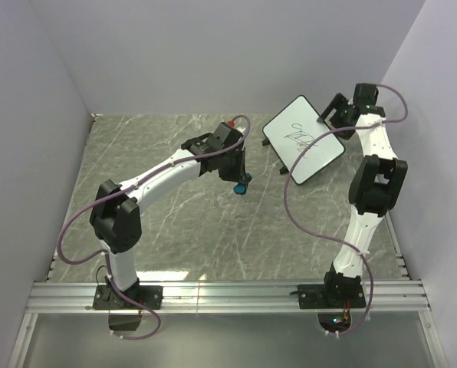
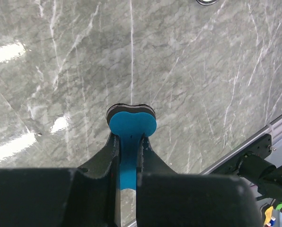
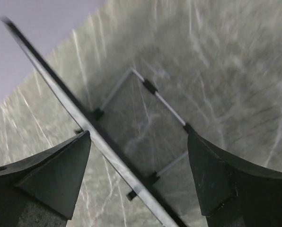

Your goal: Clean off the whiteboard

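Observation:
The whiteboard (image 1: 304,139) stands tilted on its wire stand at the back right of the marble table, with black scribbles (image 1: 299,135) on its face. In the top view my right gripper (image 1: 333,117) is at the board's far right edge. In the right wrist view my right gripper (image 3: 138,133) is open, and the board's thin edge (image 3: 113,162) runs diagonally between the fingers, nearer the left one, touching neither. My left gripper (image 1: 241,182) hovers mid-table to the left of the board. It (image 2: 130,142) is shut on the handle of a small blue eraser (image 2: 131,124).
The wire stand (image 3: 164,101) props the board from behind. Pale walls enclose the table on the left, back and right; the right wall is close to the right arm. An aluminium rail (image 1: 228,295) carrying both arm bases runs along the near edge.

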Robot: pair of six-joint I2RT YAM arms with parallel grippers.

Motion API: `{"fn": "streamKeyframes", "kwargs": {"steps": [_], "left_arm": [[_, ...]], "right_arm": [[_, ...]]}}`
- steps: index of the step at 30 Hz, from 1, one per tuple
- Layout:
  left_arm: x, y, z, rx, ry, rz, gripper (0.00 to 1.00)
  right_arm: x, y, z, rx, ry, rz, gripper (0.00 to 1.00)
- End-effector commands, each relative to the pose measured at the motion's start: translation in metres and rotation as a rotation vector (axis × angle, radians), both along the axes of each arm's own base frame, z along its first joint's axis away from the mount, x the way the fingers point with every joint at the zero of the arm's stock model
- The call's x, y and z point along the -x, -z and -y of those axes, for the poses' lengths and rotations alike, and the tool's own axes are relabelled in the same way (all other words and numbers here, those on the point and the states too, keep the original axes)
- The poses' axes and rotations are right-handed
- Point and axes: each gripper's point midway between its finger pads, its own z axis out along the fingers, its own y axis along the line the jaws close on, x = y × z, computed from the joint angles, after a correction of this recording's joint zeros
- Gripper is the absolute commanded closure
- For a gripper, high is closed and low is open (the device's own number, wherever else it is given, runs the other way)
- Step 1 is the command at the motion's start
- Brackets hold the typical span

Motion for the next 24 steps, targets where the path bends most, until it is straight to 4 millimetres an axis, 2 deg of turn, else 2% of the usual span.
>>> {"fn": "streamKeyframes", "kwargs": {"steps": [1, 3, 4, 8, 10, 11, 12, 13, 14, 16, 17, 18, 19, 20, 21, 22, 23, 24], "left_arm": [[-0.009, -0.02, -0.001, 0.053, 0.021, 0.043, 1.0], [-0.012, -0.023, 0.003, 0.071, 0.029, 0.046, 1.0], [-0.015, -0.019, 0.003, 0.069, 0.031, 0.04, 1.0], [-0.022, -0.02, 0.011, 0.084, 0.048, 0.045, 1.0], [-0.028, -0.018, 0.013, 0.087, 0.049, 0.047, 1.0], [-0.031, -0.022, 0.016, 0.098, 0.053, 0.055, 1.0], [-0.035, -0.018, 0.017, 0.095, 0.053, 0.053, 1.0], [-0.039, -0.019, 0.019, 0.101, 0.056, 0.062, 1.0], [-0.044, -0.026, 0.023, 0.114, 0.056, 0.077, 1.0], [-0.054, -0.02, 0.027, 0.113, 0.055, 0.075, 1.0], [-0.062, -0.029, 0.032, 0.13, 0.052, 0.098, 1.0], [-0.067, -0.019, 0.037, 0.126, 0.055, 0.084, 1.0], [-0.071, -0.018, 0.04, 0.133, 0.055, 0.084, 1.0], [-0.078, -0.025, 0.046, 0.156, 0.057, 0.101, 1.0], [-0.084, -0.011, 0.05, 0.151, 0.05, 0.082, 1.0], [-0.088, -0.011, 0.055, 0.168, 0.054, 0.078, 1.0], [-0.095, -0.021, 0.062, 0.195, 0.057, 0.101, 1.0], [-0.102, -0.009, 0.066, 0.197, 0.049, 0.086, 1.0]], "right_arm": [[0.001, -0.03, -0.017, -0.031, -0.047, 0.108, 0.11], [0.007, -0.023, -0.02, -0.033, -0.054, 0.096, 0.11], [0.009, -0.027, -0.021, -0.033, -0.058, 0.103, 0.11], [0.022, -0.02, -0.024, -0.033, -0.055, 0.078, 0.14], [0.028, -0.029, -0.028, -0.037, -0.058, 0.094, 0.16], [0.034, -0.024, -0.034, -0.043, -0.064, 0.079, 0.16], [0.037, -0.027, -0.035, -0.041, -0.066, 0.084, 0.17], [0.042, -0.036, -0.038, -0.036, -0.069, 0.102, 0.2], [0.047, -0.034, -0.041, -0.042, -0.072, 0.092, 0.22], [0.054, -0.04, -0.045, -0.051, -0.076, 0.102, 0.3], [0.06, -0.034, -0.048, -0.063, -0.077, 0.085, 0.33], [0.062, -0.033, -0.049, -0.066, -0.079, 0.083, 0.35], [0.064, -0.031, -0.05, -0.066, -0.081, 0.078, 0.41], [0.068, -0.024, -0.052, -0.063, -0.083, 0.055, 0.44], [0.07, -0.02, -0.055, -0.063, -0.093, 0.047, 0.46], [0.072, -0.014, -0.056, -0.063, -0.099, 0.028, 0.51], [0.075, -0.006, -0.058, -0.055, -0.106, 0.007, 0.52], [0.077, -0.002, -0.059, -0.049, -0.107, -0.006, 0.53]]}}
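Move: The eraser is already in my left hand. The writing in the middle of the tilted whiteboard lies about 20 cm ahead, 22 cm right and some 8 cm below it; the board's near black foot is about 12 cm ahead, 16 cm right and 15 cm down. My open right hand is at the raised edge, whose middle is roughly 2 cm back, 3 cm left and 3 cm down, with the writing about 4 cm back, 9 cm left and 8 cm down. With my right hand I dip nearly 3 cm at the whiteboard's raised edge, then draw back about 7 cm and left 5 cm, easing up again and swinging the board while my fingers narrow around its rim to about half open. My left hand keeps its grip on the eraser and, slowly at first, carries it level forward some 8 cm and right 5 cm towards the board. ##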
